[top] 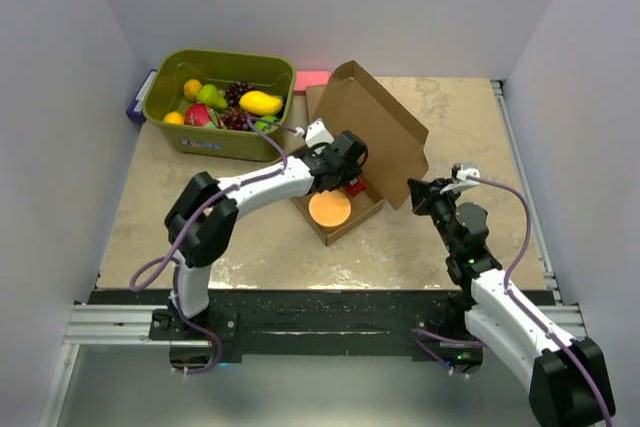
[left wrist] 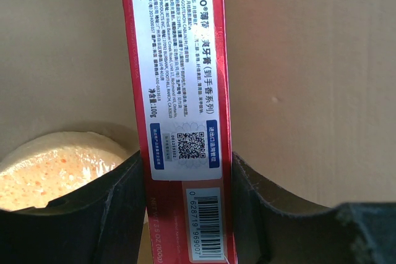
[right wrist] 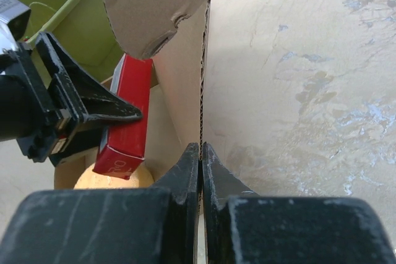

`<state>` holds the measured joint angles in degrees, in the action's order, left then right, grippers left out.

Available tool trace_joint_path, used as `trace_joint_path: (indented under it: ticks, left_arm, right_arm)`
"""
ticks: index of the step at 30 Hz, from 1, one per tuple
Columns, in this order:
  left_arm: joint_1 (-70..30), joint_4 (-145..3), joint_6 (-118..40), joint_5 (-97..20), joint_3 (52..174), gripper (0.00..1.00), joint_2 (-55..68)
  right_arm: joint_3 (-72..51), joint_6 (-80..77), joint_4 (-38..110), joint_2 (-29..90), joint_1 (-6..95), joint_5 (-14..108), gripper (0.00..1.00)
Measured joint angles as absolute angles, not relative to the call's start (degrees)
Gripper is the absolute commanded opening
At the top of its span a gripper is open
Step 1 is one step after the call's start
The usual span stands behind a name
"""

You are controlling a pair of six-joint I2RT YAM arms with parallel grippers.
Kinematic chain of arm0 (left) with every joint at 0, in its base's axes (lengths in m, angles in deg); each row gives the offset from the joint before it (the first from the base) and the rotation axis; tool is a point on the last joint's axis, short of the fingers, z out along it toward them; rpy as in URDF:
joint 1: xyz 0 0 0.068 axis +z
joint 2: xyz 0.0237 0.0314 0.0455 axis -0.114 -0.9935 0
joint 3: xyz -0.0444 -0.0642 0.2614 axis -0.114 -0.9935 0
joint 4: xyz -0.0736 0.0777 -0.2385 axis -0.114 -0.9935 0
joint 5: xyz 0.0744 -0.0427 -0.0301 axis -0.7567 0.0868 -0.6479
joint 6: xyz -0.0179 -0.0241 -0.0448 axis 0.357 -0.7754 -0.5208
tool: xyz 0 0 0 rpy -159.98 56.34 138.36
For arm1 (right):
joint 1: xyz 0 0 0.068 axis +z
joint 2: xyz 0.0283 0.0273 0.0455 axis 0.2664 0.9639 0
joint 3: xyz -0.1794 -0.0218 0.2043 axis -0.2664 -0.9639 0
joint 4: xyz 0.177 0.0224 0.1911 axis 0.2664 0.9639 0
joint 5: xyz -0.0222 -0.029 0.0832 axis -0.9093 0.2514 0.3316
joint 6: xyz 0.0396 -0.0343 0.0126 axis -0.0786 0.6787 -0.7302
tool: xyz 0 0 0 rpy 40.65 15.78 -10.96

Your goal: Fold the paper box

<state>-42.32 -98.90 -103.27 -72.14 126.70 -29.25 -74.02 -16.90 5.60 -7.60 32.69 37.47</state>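
The paper box (top: 375, 132) stands on the table with its brown lid raised. My right gripper (top: 415, 195) is shut on the lid's corrugated edge (right wrist: 200, 91), its jaws pinched together on the thin card (right wrist: 200, 148). My left gripper (top: 350, 182) reaches into the box tray and is shut on a long red carton (left wrist: 179, 91) with a white label and barcode, one finger (left wrist: 117, 208) on each side. The right wrist view shows the same red carton (right wrist: 127, 128) just above the tray. A round orange disc (top: 329, 209) lies in the tray beside it.
A green basket (top: 225, 55) of fruit sits at the back left, with a pink block (top: 312, 80) behind the box and a dark blue object (top: 137, 99) by the basket's left end. White walls close in the beige table (top: 460, 117) on three sides.
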Motion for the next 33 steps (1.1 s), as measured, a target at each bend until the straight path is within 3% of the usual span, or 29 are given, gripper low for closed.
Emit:
trace_joint_path:
  ticks: [15, 25, 33]
  left_arm:
    - [-40.5, -100.2, -107.4, -70.7, 127.1, 0.42, -31.6]
    - [-40.3, -98.5, -106.6, -69.5, 127.1, 0.76, -34.4]
    - [-39.2, -95.2, -103.6, -69.2, 127.1, 0.85, -34.4]
  right_arm:
    - [-74.0, -16.9, 5.6, -7.6, 32.7, 37.6, 0.0]
    - [-74.0, -16.9, 5.2, -7.1, 32.7, 37.6, 0.0]
    - [-74.0, -16.9, 4.8, -6.8, 32.7, 37.8, 0.0]
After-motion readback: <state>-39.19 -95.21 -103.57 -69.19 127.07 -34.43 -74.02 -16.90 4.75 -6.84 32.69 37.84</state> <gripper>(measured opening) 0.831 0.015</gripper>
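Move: The red toothpaste carton is already in the left gripper, held by its nearer half. Its place in the paper box, the strip of floor beside the lid's fold, is centred about 4 cm ahead, 3 cm left and 6 cm below. The round bun sits some 5 cm back and 6 cm left; the raised lid's middle is roughly 6 cm ahead and 5 cm right, near hand height. From the right hand, that place lies about 9 cm ahead, 13 cm left and 13 cm lower. Lower the left gripper about 4 cm, easing at first a little forward and right up to the hand's own left side of the drop, with the fingers tipping down some 5 degrees, to bring the held carton down between bun and lid. Near the bottom open the fingers wide to let go, then slide forward about 1.5 cm, barely rising. Keep the right gripper still, pinching the lid's edge. ##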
